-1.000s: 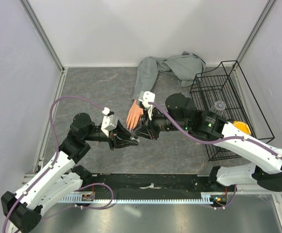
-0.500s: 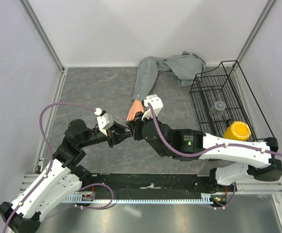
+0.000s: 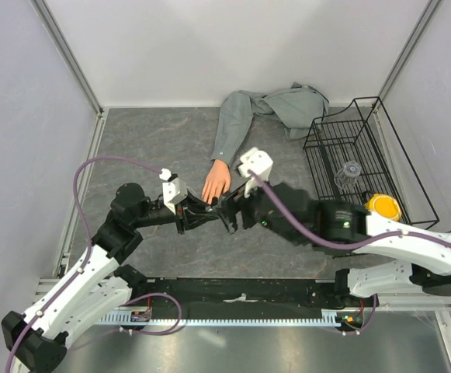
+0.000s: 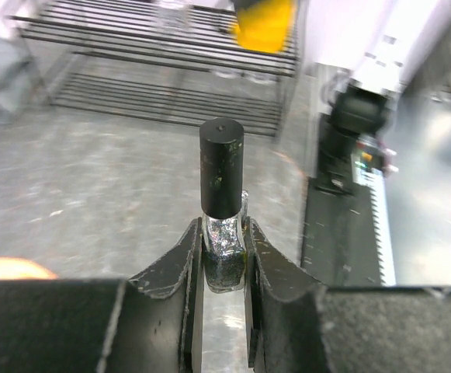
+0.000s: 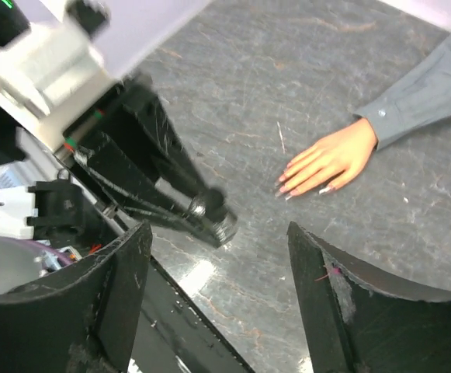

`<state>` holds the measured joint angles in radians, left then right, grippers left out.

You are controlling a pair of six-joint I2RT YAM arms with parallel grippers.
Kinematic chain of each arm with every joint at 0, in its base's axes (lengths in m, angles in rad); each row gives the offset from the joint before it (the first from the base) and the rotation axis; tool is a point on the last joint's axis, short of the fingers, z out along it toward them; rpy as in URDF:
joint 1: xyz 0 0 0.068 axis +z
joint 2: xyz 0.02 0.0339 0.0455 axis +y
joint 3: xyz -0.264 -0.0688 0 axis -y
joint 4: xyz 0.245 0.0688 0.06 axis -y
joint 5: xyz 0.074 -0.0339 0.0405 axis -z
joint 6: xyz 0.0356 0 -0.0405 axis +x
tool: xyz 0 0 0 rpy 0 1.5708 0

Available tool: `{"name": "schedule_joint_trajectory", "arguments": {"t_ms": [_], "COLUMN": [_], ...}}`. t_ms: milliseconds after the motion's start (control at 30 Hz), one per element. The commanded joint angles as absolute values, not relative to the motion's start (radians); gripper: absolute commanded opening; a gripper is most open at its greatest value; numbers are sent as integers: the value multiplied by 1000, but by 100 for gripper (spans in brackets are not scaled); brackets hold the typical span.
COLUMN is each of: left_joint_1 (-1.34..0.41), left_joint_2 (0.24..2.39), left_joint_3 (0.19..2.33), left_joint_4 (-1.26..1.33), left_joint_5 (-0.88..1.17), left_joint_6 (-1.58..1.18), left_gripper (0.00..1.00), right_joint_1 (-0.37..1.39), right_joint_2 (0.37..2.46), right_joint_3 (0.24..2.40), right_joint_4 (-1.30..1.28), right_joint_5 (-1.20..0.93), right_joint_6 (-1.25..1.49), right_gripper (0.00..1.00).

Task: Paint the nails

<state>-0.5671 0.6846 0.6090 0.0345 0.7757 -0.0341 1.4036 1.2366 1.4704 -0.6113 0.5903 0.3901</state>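
The peach mannequin hand (image 3: 216,185) lies palm down on the grey table, with its grey sleeve (image 3: 233,128) running back. Its pinkish nails (image 5: 285,189) show in the right wrist view; from above they sit right by the grippers. My left gripper (image 4: 223,256) is shut on a small glass bottle (image 4: 225,250) with a black cap (image 4: 221,167), held just in front of the fingertips (image 3: 206,214). My right gripper (image 5: 219,233) stands wide open with nothing between its fingers, facing the bottle (image 5: 216,219) from the right (image 3: 228,214).
A black wire basket (image 3: 357,167) stands at the right, with a clear cup (image 3: 350,172) inside and a yellow object (image 3: 382,206) at its near end. White walls close the table in at the back and on both sides.
My right gripper has opened wide and its arm has moved only a little, still close to the bottle. The left gripper still holds the bottle and has shifted slightly.
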Motion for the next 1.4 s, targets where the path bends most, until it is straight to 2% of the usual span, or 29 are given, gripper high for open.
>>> {"name": "schedule_joint_trajectory", "arguments": {"t_ms": [0,33,133,333,600,633,700,733,867,1000,1033,1067,1100,1200,1267,1367], "left_joint_1": [-565,-565,-566,-566,-566,-566,-566,-565,-563,-558,-552,-549,-546,-546,-546,-546], "left_joint_2": [722,727,758,782,779,776,772,767,727,678,670,664,657,643,624,604], "left_joint_3": [644,641,624,621,620,620,618,621,643,663,664,667,670,669,655,641], "left_joint_4": [155,176,276,310,313,311,307,296,159,7,-27,-46,-73,-78,-61,-43], "left_joint_5": [1014,1044,1182,1213,1213,1203,1187,1158,981,601,451,392,353,321,325,340], "left_joint_6": [-75,-110,-190,-221,-219,-219,-209,-200,-115,-6,-2,-2,29,32,32,34], "left_gripper": [2,2,2,2,2,2,2,2,2,2,2,2,2,2,2,2], "right_joint_1": [1269,1250,1213,1195,1184,1184,1186,1186,1184,1265,1305,1366,1397,1503,1528,1514], "right_joint_2": [1155,1157,1167,1226,1246,1246,1247,1249,1256,1305,1322,1372,1402,1546,1604,1600], "right_joint_3": [1493,1488,1480,1486,1483,1480,1471,1467,1413,1353,1354,1380,1399,1512,1560,1554], "right_joint_4": [-630,-630,-634,-629,-627,-629,-627,-618,-554,-465,-448,-449,-465,-544,-577,-555], "right_joint_5": [257,86,-79,-218,-230,-230,-224,-215,-167,62,282,393,510,824,923,933], "right_joint_6": [210,186,117,58,46,48,51,57,161,311,345,388,538,702,724,723], "right_gripper": [75,73,72,63,29,21,13,2,0,0,0,0,0,0,0,0]}}
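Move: The polish bottle stands upright in the left gripper's shut fingers; its black cap is about 3 cm above that hand point and 1 cm to its right. From the open right gripper, the cap lies roughly 2 cm ahead, 3 cm left and 3 cm below. The mannequin hand rests on the table some 13 cm ahead of the left gripper, straight in line and about 20 cm below it. Close the right gripper on the black cap: after a small rise to the right, swing it back and left and down, turning counter-clockwise, while the left gripper keeps the bottle and draws back about 6 cm, turning clockwise. With the cap pinched, carry both forward, down and left, twisting the right some 50 degrees clockwise and the left counter-clockwise. ##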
